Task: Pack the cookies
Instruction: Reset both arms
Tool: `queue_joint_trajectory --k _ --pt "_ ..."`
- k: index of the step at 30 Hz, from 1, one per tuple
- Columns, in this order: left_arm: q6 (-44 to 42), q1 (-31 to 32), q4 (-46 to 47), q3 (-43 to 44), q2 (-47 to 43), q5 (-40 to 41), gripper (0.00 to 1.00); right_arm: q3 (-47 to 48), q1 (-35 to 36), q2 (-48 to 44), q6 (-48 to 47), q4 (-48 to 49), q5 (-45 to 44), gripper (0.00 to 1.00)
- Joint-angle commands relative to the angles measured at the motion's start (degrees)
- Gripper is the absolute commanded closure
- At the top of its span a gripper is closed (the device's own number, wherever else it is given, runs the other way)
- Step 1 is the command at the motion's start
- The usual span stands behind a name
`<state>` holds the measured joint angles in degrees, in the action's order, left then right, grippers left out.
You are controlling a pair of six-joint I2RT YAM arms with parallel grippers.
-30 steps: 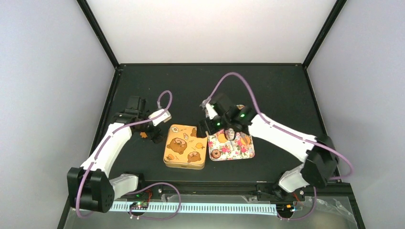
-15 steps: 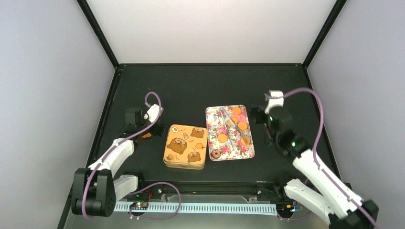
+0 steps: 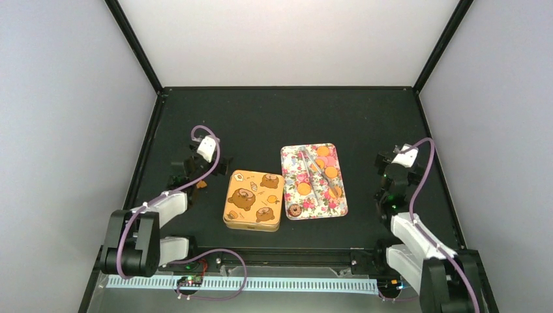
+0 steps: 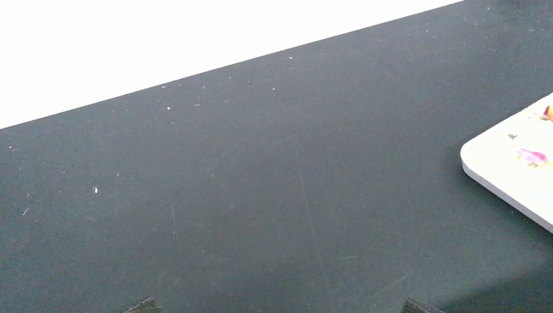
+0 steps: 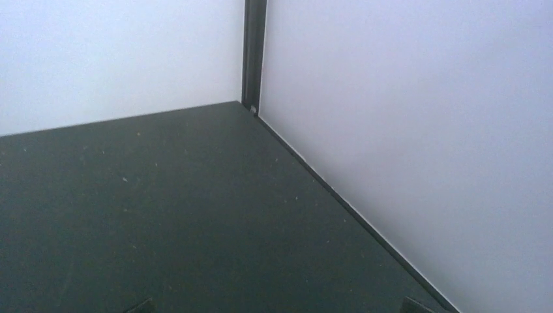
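Several round orange cookies lie on a floral tray, with a pink one among them and a brown ring-shaped one at its near left corner. Metal tongs lie across the tray. A small orange piece sits on the table by the left arm. Both arms are folded back at the table's sides, away from the tray. My left gripper is open over bare table, the tray's corner to its right. My right gripper is open and empty, facing the far right corner.
An orange tin with its cartoon-printed lid on stands left of the floral tray. Black frame posts and white walls enclose the dark table; the right wall is close beside the right gripper.
The right arm has pulled away from above the tray to the right edge and folded down, its jaws opening fully. The left arm has moved only a little.
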<state>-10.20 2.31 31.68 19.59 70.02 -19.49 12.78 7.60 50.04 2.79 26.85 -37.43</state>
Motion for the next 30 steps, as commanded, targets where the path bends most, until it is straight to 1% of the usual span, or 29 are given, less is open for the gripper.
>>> queue_joint_trajectory --k 1,2,3,4,6,8,9,10,11,13,14,15,16,18,20,30 --pt "2.4 -0.5 5.5 1.8 0.5 2.2 0.01 -0.1 -2.8 7.9 1.9 14.6 5.1 0.00" --pt "2.0 -0.5 7.6 0.8 -0.2 3.9 0.01 0.0 -3.0 9.8 1.9 16.6 6.9 0.00" --pt "1.6 -0.7 13.0 -1.4 -1.0 6.3 0.01 0.3 -3.1 11.7 1.8 18.4 8.0 0.00" --pt "1.6 -1.1 20.3 -5.1 -0.8 8.3 0.01 0.6 -3.2 13.8 1.6 20.0 9.0 0.00" --pt "2.3 -2.9 34.3 -10.6 3.7 5.2 0.01 1.4 -3.3 17.5 1.9 22.6 10.7 0.00" --pt "3.8 -4.2 49.4 -14.5 11.1 3.8 0.01 1.8 -3.3 20.5 1.7 25.5 13.3 0.00" --pt "4.0 -4.5 53.4 -14.9 13.5 3.0 0.01 1.9 -3.3 22.1 1.4 26.8 14.7 0.00" --pt "4.1 -4.6 51.6 -14.3 13.1 3.3 0.01 1.8 -3.3 23.7 1.1 28.7 15.9 0.00" --pt "3.7 -4.6 45.3 -12.5 10.9 3.4 0.01 1.8 -3.3 25.6 0.5 30.3 17.6 0.00" --pt "5.2 -4.7 27.0 -5.8 7.5 5.8 0.01 2.1 -3.2 30.0 -2.3 34.1 23.8 0.00" --pt "5.4 -4.7 25.4 -3.2 9.5 6.0 0.01 2.1 -3.4 30.5 -2.4 35.0 24.6 0.00" --pt "4.9 -4.5 26.9 -3.5 10.6 6.7 0.01 2.5 -3.7 30.2 -2.2 33.1 25.1 0.00" --pt "4.6 -4.2 28.0 -3.7 10.9 6.7 0.01 2.7 -4.2 30.7 -1.8 33.5 25.7 0.00" --pt "4.6 -4.2 26.7 -3.3 10.4 6.8 0.01 3.3 -5.4 30.2 -0.9 31.5 27.3 0.00" --pt "5.2 -4.1 23.0 -2.5 9.4 7.3 0.01 3.0 -5.4 30.4 -1.0 32.7 27.3 0.00" --pt "5.1 -4.1 23.8 -2.7 9.6 7.4 0.01 3.1 -5.4 30.3 -1.0 32.3 27.3 0.00"
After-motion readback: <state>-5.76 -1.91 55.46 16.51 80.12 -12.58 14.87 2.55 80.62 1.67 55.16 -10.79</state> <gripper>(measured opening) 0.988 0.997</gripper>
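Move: Both hands are empty and open. The closed cookie tin lies about 11 cm back and 12 cm to the right of the left hand, some 10 cm below it; the flowered tray is roughly 32 cm to that hand's right and level with it, and a loose cookie about 3 cm back and 6 cm to its left. From the right hand, the tin is about 46 cm left, 6 cm back and 15 cm lower. The right hand glides forward about 7 cm while sinking some 5 cm, soon veering left by as much as it sinks and turning about 20 degrees counter-clockwise, to stop over bare table to the right of the tray. The left hand drifts left about 5 cm, away from the tin, first bobbing up, then back and down in a dip of some 5 cm, then up and forward again before both settle with fingers still wide open, its wrist turning slightly counter-clockwise and tipping up. ##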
